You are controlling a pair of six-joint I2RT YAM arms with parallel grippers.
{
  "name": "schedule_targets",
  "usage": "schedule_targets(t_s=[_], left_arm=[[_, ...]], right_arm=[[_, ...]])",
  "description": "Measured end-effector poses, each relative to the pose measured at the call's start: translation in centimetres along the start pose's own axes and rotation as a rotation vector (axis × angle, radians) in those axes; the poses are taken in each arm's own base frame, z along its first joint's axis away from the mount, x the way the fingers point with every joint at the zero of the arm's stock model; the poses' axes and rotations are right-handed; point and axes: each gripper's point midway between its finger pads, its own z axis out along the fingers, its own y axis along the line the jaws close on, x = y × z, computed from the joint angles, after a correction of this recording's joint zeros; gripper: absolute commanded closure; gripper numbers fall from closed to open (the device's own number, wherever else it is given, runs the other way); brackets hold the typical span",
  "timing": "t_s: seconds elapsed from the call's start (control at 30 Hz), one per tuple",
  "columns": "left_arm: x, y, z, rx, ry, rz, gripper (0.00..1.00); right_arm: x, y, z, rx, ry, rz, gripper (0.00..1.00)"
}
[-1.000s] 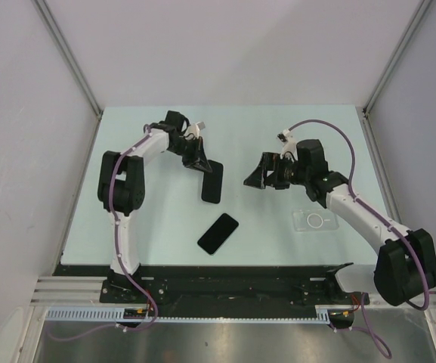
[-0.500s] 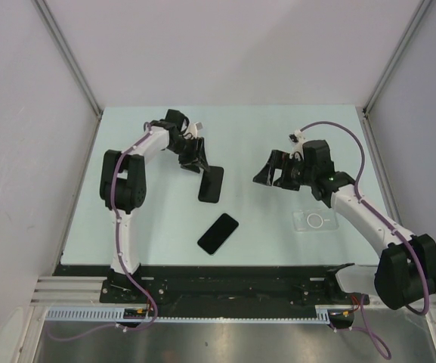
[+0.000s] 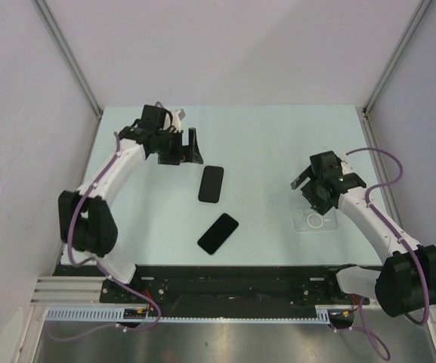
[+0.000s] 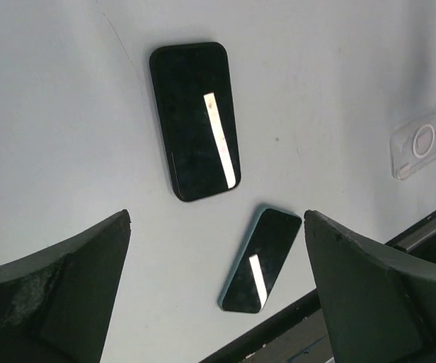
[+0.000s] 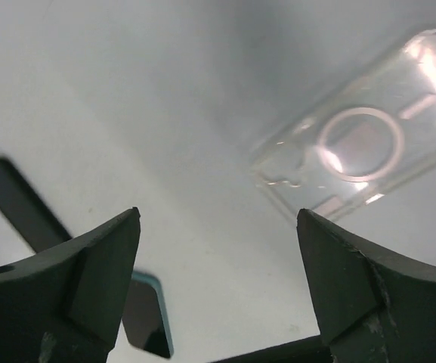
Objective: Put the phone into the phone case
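Observation:
Two black phones lie on the pale table: one (image 3: pixel 211 184) near the middle, also in the left wrist view (image 4: pixel 196 121), and one with a teal edge (image 3: pixel 218 233) nearer the front (image 4: pixel 261 259). The clear phone case (image 3: pixel 314 220) with a white ring lies flat at the right (image 5: pixel 361 151). My left gripper (image 3: pixel 190 147) is open and empty, behind and left of the middle phone (image 4: pixel 218 219). My right gripper (image 3: pixel 308 189) is open and empty, just behind the case's left end (image 5: pixel 218 215).
The black front rail (image 3: pixel 225 274) runs along the table's near edge, close to the teal-edged phone. Grey walls and metal posts close in the left, right and back. The right wrist view also shows the teal-edged phone (image 5: pixel 146 321) and the other phone (image 5: pixel 17 200).
My left gripper has drawn back and left, off the middle phone's far end. My right gripper has swung right and toward the front, down to the phone case.

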Motion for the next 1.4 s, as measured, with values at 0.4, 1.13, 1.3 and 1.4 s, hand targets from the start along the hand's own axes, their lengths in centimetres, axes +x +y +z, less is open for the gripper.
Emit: schedule_targets(t_s=[0.4,1.13,1.3,1.4], left_arm=[[10.0,1.4,-0.1,-0.036,0.108,-0.034,0.01],[7.9,-2.8,-1.9,0.146,-0.032,-0.047,0.04],[7.7,-2.8,-1.9,0.151,-0.036,-0.045,0.04],[7.7,-2.8,-2.0,0.146,-0.039,-0.045,0.03]], right_arm=[[-4.5,-8.3,0.9,0.306,-0.136,0.221,0.27],[-1.6,0.2,2.5,-0.315,-0.025,-1.546,0.35],[0.1,-0.8,2.9,-0.406,0.070,-1.692,0.37],[1.1,-2.9,4.9,-0.370,0.199,-1.733,0.37]])
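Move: The clear phone case lies about 7 cm back and 7 cm to the right of the empty right hand, roughly 8 cm below it. On the same table, the teal-edged phone is some 29 cm left and 13 cm back of this hand, the black-cased phone about 32 cm left and 5 cm ahead. From the left hand, the case is about 42 cm right, 21 cm back and 12 cm below. Right hand swings right, returns, twists some 95 degrees counter-clockwise, narrowing, sinks 5 cm towards the case; left draws back. ##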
